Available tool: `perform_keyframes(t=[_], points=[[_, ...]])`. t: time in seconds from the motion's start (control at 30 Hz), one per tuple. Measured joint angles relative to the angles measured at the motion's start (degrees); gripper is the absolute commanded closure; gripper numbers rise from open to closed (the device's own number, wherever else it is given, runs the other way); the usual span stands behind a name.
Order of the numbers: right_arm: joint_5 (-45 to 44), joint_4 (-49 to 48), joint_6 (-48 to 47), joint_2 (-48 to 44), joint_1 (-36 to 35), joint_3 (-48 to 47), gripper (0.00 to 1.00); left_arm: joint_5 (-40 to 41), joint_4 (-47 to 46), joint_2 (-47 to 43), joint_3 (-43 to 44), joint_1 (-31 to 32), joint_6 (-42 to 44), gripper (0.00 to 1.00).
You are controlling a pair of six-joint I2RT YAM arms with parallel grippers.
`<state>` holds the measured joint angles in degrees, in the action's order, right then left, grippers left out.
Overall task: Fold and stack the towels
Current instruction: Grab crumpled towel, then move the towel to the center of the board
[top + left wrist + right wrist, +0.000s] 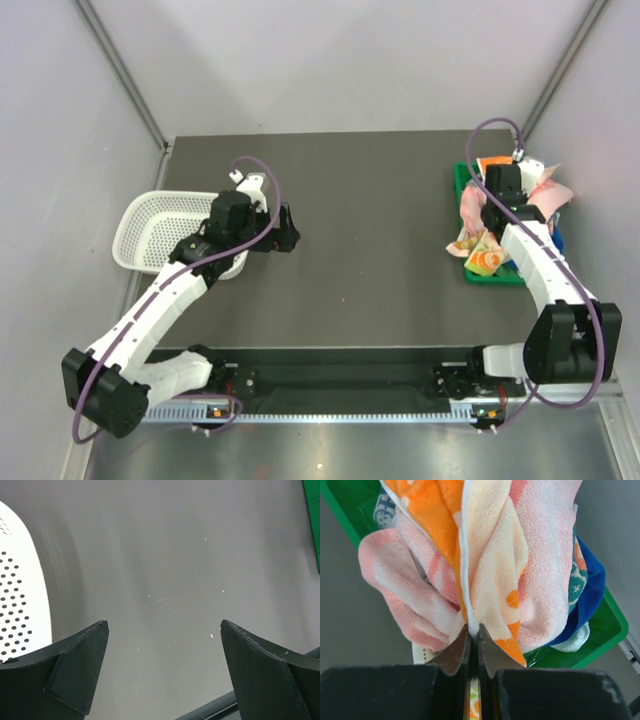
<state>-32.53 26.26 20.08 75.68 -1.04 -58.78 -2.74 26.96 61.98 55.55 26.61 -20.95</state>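
Note:
A heap of towels (505,215) fills the green bin (497,277) at the table's right side. In the right wrist view I see an orange towel (427,510), a pink one (395,587), a cream towel with orange patches (492,575) and a blue one (590,592). My right gripper (474,630) is shut on a fold of the cream and orange towel, with the cloth pinched between its fingertips. My left gripper (164,627) hangs open over bare table, nothing between its fingers (82,667).
A white mesh basket (160,232) stands at the left, just behind the left arm, its rim (20,605) at the left edge of the left wrist view. The green bin's edge (314,520) shows far right there. Grey walls enclose the table.

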Motion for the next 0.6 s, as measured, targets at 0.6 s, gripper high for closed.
perform_keyframes(t=[0.6], points=[[1.4, 8.1, -3.1, 9.6, -31.3, -39.2, 1.0, 3.3, 0.1, 0.0, 0.0, 0.0, 0.1, 0.01]])
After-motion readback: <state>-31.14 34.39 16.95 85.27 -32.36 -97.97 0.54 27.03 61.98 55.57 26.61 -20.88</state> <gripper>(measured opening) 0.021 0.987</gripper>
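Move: The crumpled orange-and-white towel is already pinched in the right hand. The open middle of the table lies about 38 cm to that hand's left, some 6 cm back and 12 cm lower. The green bin is centred below the hand, about 3 cm back and 8 cm down; a pink towel bulges up some 8 cm to the hand's right, level fore and aft, 3 cm lower. From the left hand the table's middle is about 13 cm right, straight across, 16 cm down. The orange-and-white towel is drawn up out of the green bin and swung left towards the open middle of the table by the right hand, which starts upwards, then sweeps fast: about 23 cm left, 20 cm up and a little forward. Its fingers stay shut on the towel as the wrist turns counter-clockwise some 35 degrees and tips upward about 20. ##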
